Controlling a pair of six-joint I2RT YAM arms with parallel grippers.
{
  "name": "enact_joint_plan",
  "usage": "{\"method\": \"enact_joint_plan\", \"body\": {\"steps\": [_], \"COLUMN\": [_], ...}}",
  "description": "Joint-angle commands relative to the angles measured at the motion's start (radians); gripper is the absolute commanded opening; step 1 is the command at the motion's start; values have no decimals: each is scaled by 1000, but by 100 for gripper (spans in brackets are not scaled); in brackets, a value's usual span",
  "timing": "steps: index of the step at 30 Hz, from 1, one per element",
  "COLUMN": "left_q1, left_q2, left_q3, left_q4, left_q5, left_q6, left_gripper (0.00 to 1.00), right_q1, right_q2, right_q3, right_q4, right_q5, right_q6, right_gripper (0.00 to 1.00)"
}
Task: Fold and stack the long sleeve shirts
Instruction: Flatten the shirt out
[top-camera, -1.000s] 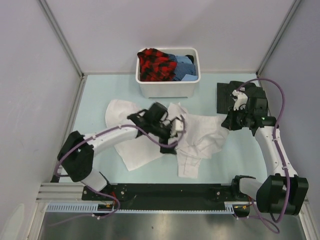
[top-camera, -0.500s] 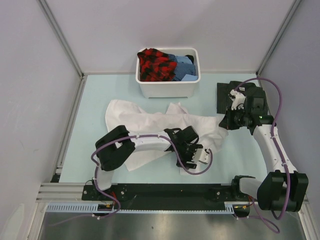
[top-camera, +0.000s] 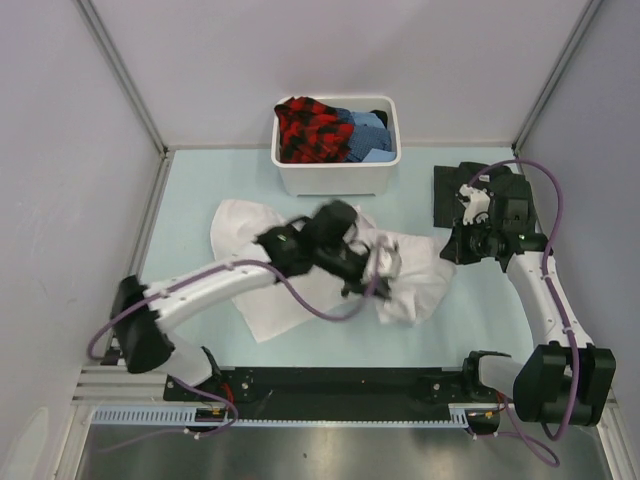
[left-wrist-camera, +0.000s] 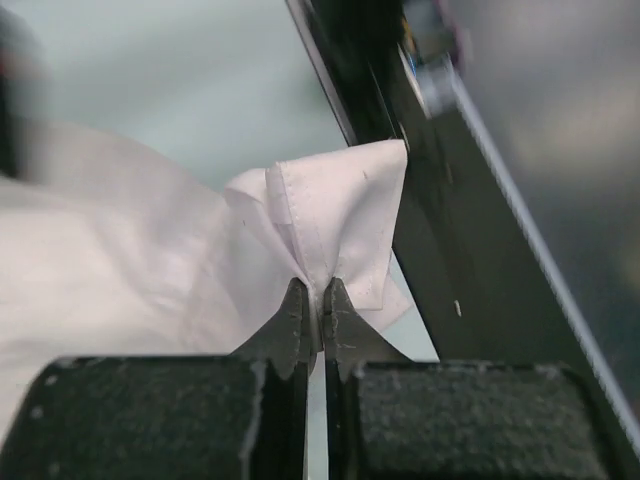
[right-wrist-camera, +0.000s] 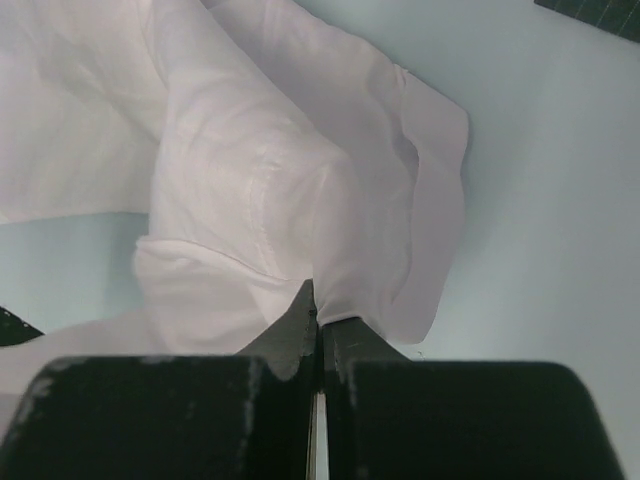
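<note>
The white long sleeve shirt (top-camera: 265, 305) lies crumpled across the middle of the table. My left gripper (top-camera: 388, 263) hangs above its centre, shut on a lifted hem fold of the white cloth (left-wrist-camera: 335, 215); in the left wrist view that gripper (left-wrist-camera: 312, 296) pinches the fold tight. My right gripper (top-camera: 449, 246) is shut on the shirt's right edge, and in the right wrist view it (right-wrist-camera: 318, 305) bites a bunched white fold (right-wrist-camera: 250, 190). The dark shirt (top-camera: 452, 188) lies flat at the back right, partly hidden behind the right arm.
A white plastic tub (top-camera: 330, 178) stands at the back centre, holding red-black checked and blue clothes. Grey walls close in on the left, back and right. The black base rail (top-camera: 340, 380) runs along the near edge, also seen in the left wrist view (left-wrist-camera: 440, 230).
My left gripper went to the shirt's near edge, shut on the hem and lifted it up. The right gripper kept its hold.
</note>
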Motion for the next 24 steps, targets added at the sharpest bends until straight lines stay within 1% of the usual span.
{"method": "enact_joint_plan", "body": {"steps": [1, 2, 3, 4, 5, 8, 9, 10, 11, 12, 13, 14, 15, 16, 17, 18, 20, 21, 23, 24], "left_q1": [207, 302, 344, 381, 440, 530, 544, 559, 574, 585, 623, 643, 656, 657, 651, 642, 624, 614, 576, 558], "left_q2": [-149, -137, -120, -84, -59, 32, 52, 73, 90, 90, 78, 14, -29, -71, -158, -192, -249, -288, -319, -341], "left_q3": [146, 146, 144, 138, 134, 92, 83, 74, 65, 46, 26, -4, -82, -121, -158, -240, -303, -366, -423, -476], "left_q4": [218, 247, 254, 243, 223, 168, 124, 102, 58, 28, 4, -28, -54, -108, -231, -280, -430, -450, -463, -455], "left_q5": [220, 202, 175, 150, 77, -8, -48, -50, -77, -123, -111, -94, -76, -57, -48, -65, -88, -115, -207, -239], "left_q6": [-391, -430, -453, -442, -416, -357, -320, -291, -268, -228, -212, -195, -113, -29, 60, 172, 293, 352, 375, 377], "left_gripper": [0, 0, 0, 0, 0, 0, 0, 4, 14, 36, 46, 56, 76, 77, 77, 77, 77, 77, 78, 78], "right_q1": [-19, -22, -25, -30, -31, -31, -31, -31, -31, -31, -31, -31, -28, -25, -24, -22, -20, -20, -16, -14], "right_q2": [-33, -37, -40, -45, -53, -63, -59, -59, -63, -67, -65, -68, -67, -59, -56, -47, -37, -30, -1, 9], "right_q3": [1, 4, 6, 10, 18, 44, 50, 58, 69, 72, 79, 86, 99, 105, 113, 121, 132, 138, 161, 170], "right_q4": [-28, -37, -45, -64, -77, -131, -143, -163, -169, -175, -186, -193, -200, -215, -226, -232, -249, -255, -273, -284], "right_q5": [-17, -17, -19, -24, -34, -60, -67, -67, -71, -79, -83, -96, -100, -103, -103, -100, -87, -82, -62, -56], "right_q6": [-51, -57, -61, -75, -81, -101, -104, -107, -109, -110, -112, -114, -115, -120, -126, -139, -153, -164, -181, -186], "right_gripper": [0, 0, 0, 0, 0, 0, 0, 0, 0, 0, 0, 0, 0, 0, 0, 0, 0, 0, 0, 0]}}
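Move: Held in my shut left fingers is a loose end of the white shirt. The spread shirt's middle, where it goes, lies about 20 cm ahead, 10 cm left and 18 cm below. The shirt corner in my right fingers is some 15 cm ahead and 18 cm to the right, the near-left shirt corner 27 cm left and level with me, the clothes bin roughly 48 cm ahead, 8 cm left. From my right hand, the shirt's middle is about 28 cm left and 2 cm ahead, 14 cm down; the dark folded clothes are 20 cm ahead, 13 cm right. I fling the loose end out over the shirt with my left hand: up and forward in a quick arc, some 23 cm out, wrist swinging about 45 degrees counter-clockwise. As the hand drops I open my fingers and let go, then draw it back and left, low over the near-left corner. My right hand keeps its corner pinched, easing back about 3 cm and slightly up. ##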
